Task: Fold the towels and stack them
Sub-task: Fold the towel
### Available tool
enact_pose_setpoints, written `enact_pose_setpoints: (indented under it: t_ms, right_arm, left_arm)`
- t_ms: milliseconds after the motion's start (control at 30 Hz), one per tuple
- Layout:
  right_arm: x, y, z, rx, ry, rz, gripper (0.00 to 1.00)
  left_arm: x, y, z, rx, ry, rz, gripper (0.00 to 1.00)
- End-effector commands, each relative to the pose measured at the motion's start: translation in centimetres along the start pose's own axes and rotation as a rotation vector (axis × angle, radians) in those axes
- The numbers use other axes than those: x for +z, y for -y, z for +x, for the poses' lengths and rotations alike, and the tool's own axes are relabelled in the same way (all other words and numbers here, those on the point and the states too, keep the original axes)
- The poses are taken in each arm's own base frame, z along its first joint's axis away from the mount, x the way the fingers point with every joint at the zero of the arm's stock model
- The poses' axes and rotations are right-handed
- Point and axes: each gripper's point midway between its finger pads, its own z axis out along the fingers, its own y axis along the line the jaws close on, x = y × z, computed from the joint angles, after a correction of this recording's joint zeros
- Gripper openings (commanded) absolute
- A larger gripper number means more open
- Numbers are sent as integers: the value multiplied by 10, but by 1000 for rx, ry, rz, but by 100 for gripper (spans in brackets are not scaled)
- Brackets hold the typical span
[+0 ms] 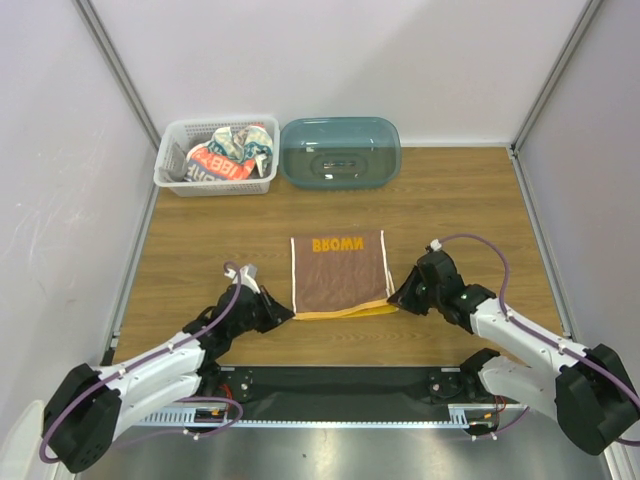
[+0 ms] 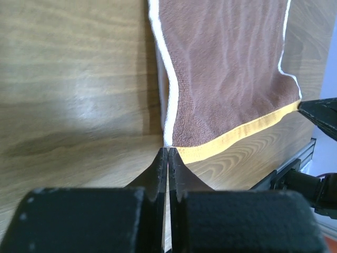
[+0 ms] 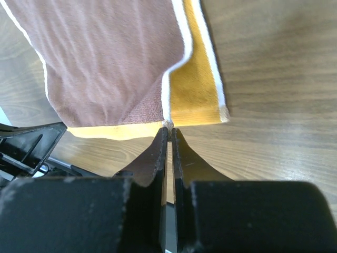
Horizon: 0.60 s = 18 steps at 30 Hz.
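Observation:
A brown towel point(image 1: 338, 275) with orange lettering lies flat in the middle of the table, its orange edge toward me and a folded layer showing at the near right corner. My left gripper point(image 1: 285, 315) sits low at the near left corner, jaws shut on the white hem's tip point(image 2: 167, 141). My right gripper point(image 1: 393, 298) is at the near right corner, shut on a small bunch of hem point(image 3: 168, 124). A crumpled white towel point(image 1: 225, 160) with red and blue print lies in the basket. A grey towel cannot be made out.
The white lattice basket point(image 1: 168, 183) stands at the back left. Beside it is a translucent teal tub point(image 1: 340, 152). Grey walls close in both sides and the back. The black base rail point(image 1: 340, 380) runs along the near edge.

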Motion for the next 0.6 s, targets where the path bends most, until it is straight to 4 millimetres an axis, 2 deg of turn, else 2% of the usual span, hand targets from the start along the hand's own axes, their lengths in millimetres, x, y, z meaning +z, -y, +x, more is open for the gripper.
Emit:
enact_pose_setpoints:
  t_ms: [0, 333, 367, 433, 467, 500, 567]
  right_arm:
    - [-4, -11, -20, -36, 50, -1, 0]
    - [-13, -35, -67, -87, 111, -35, 0]
    - [-18, -47, -79, -109, 134, -60, 0]
    - [-16, -52, -93, -112, 149, -59, 0]
    - [-16, -58, -101, -121, 164, -72, 0]
    - [-17, -71, -114, -138, 180, -95, 0]
    - [-18, -83, -133, -150, 208, -116, 0]
  left_arm:
    - [0, 28, -18, 54, 39, 59, 0]
    - [-4, 71, -59, 119, 141, 91, 0]
    - [-3, 74, -62, 125, 148, 94, 0]
    - [-3, 90, -75, 143, 175, 117, 0]
    - [2, 90, -79, 146, 174, 106, 0]
    - [3, 94, -87, 144, 191, 107, 0]
    - [3, 111, -104, 148, 210, 145, 0]
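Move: The left gripper holds the near left corner of the towel's upper layer and the right gripper its near right corner. The layer's far left corner is about 20 cm ahead of the left hand and 1 cm left; its far right corner is some 18 cm ahead of the right hand and 1 cm left. From the left hand, the BROWN lettering is about 18 cm ahead and 10 cm right. The green bin is roughly 41 cm ahead and 10 cm right. Keep both grippers shut on the upper layer's near corners and raise them together, carrying the hem forward towards the far edge of the towel. Bring the left gripper up about 7 cm and forward 6, easing a little to the right; bring the right gripper forward about 9 cm and up 7. Let both sets of fingertips tilt up some 10 degrees. ##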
